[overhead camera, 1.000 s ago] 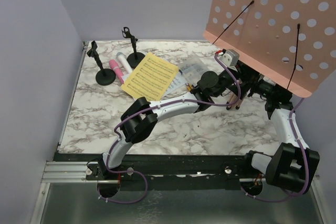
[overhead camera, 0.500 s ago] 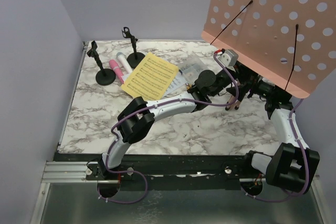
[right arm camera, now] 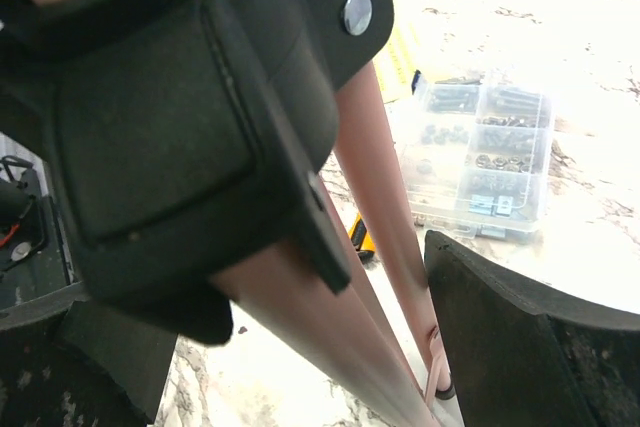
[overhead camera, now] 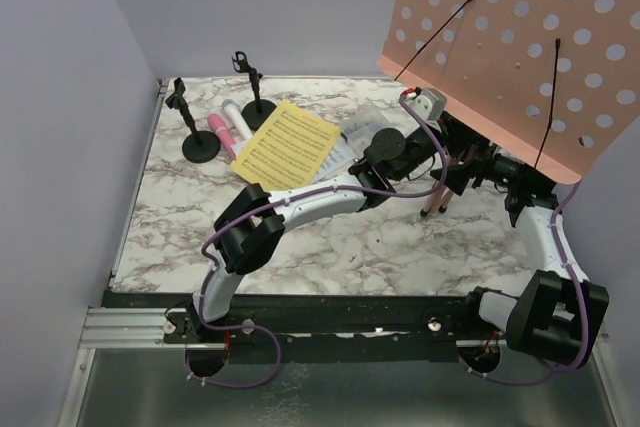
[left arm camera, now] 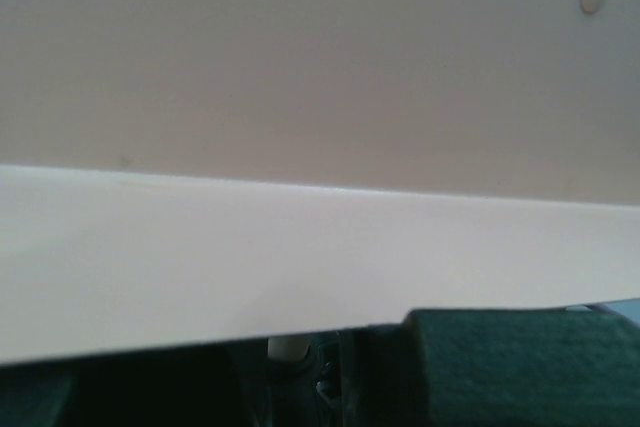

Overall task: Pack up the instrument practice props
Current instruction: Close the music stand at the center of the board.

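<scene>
The pink perforated music rack (overhead camera: 510, 47) hangs tilted at the back right, its tripod legs (overhead camera: 437, 199) folded together just above the table. My left gripper (overhead camera: 450, 142) is shut on the stem under the desk; the left wrist view shows only the rack's pale underside (left arm camera: 300, 97) and a dark finger pad (left arm camera: 500, 367). My right gripper (overhead camera: 472, 175) stands open around the legs (right arm camera: 390, 207), its fingers (right arm camera: 530, 347) apart from them. The pink microphone (overhead camera: 218, 132), the white one (overhead camera: 235, 119), two black mic holders (overhead camera: 200, 142) (overhead camera: 257, 107) and the yellow sheet music (overhead camera: 288, 145) lie at the back left.
A clear compartment box (overhead camera: 365, 127) (right arm camera: 485, 162) lies behind the left wrist. A yellow-and-black knife (right arm camera: 358, 235) lies on the marble below the legs. Purple walls close the table on the left, back and right.
The right gripper's jaws have spread wide off the legs. The left arm has carried the rack a little left.
</scene>
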You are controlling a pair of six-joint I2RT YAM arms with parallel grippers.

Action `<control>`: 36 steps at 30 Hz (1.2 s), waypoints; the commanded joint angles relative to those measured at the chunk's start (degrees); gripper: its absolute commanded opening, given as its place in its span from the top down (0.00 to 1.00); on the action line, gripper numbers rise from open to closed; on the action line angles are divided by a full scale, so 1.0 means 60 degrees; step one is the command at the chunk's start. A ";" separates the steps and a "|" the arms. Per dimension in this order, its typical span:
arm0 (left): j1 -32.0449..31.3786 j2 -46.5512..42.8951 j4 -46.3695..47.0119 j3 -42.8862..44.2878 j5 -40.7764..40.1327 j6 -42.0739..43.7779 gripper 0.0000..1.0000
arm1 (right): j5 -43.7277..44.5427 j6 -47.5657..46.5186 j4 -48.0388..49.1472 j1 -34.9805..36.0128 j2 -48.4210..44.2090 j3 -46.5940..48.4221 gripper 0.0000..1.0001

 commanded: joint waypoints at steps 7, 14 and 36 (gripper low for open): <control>0.0187 -0.0981 0.0180 0.0077 0.0277 -0.1051 1.00 | -0.0953 0.1047 0.1017 -0.0002 0.0093 -0.0256 0.01; 0.0188 -0.0774 0.0195 0.0360 0.0343 -0.1540 1.00 | -0.0823 0.1589 0.1522 0.0011 0.0142 -0.0410 0.05; 0.0216 -0.0525 0.0370 0.0343 0.0765 -0.2354 1.00 | -0.0289 0.0291 0.0517 0.0288 0.0111 -0.0169 0.40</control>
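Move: Between the right hand's open fingers, the upper part of the music stand's tripod legs lies about 1 cm ahead and 1 cm left; the black leg hub sits some 7 cm above, 2 cm back and 2 cm right. Down on the table, the parts box is roughly 25 cm ahead and 18 cm left, the yellow knife about 12 cm ahead and 16 cm left. From the left hand, those legs are some 17 cm below, 3 cm left, level fore and aft. Keeping its grip on the stand's post under the desk, the left hand stays within a centimetre of its place and tips its wrist about 8 degrees, forward side down. The right hand eases barely half a centimetre back and left, returns forward and sinks slightly, while its wide-open fingers close about a third of their range, narrowing around the nearly folded legs. ##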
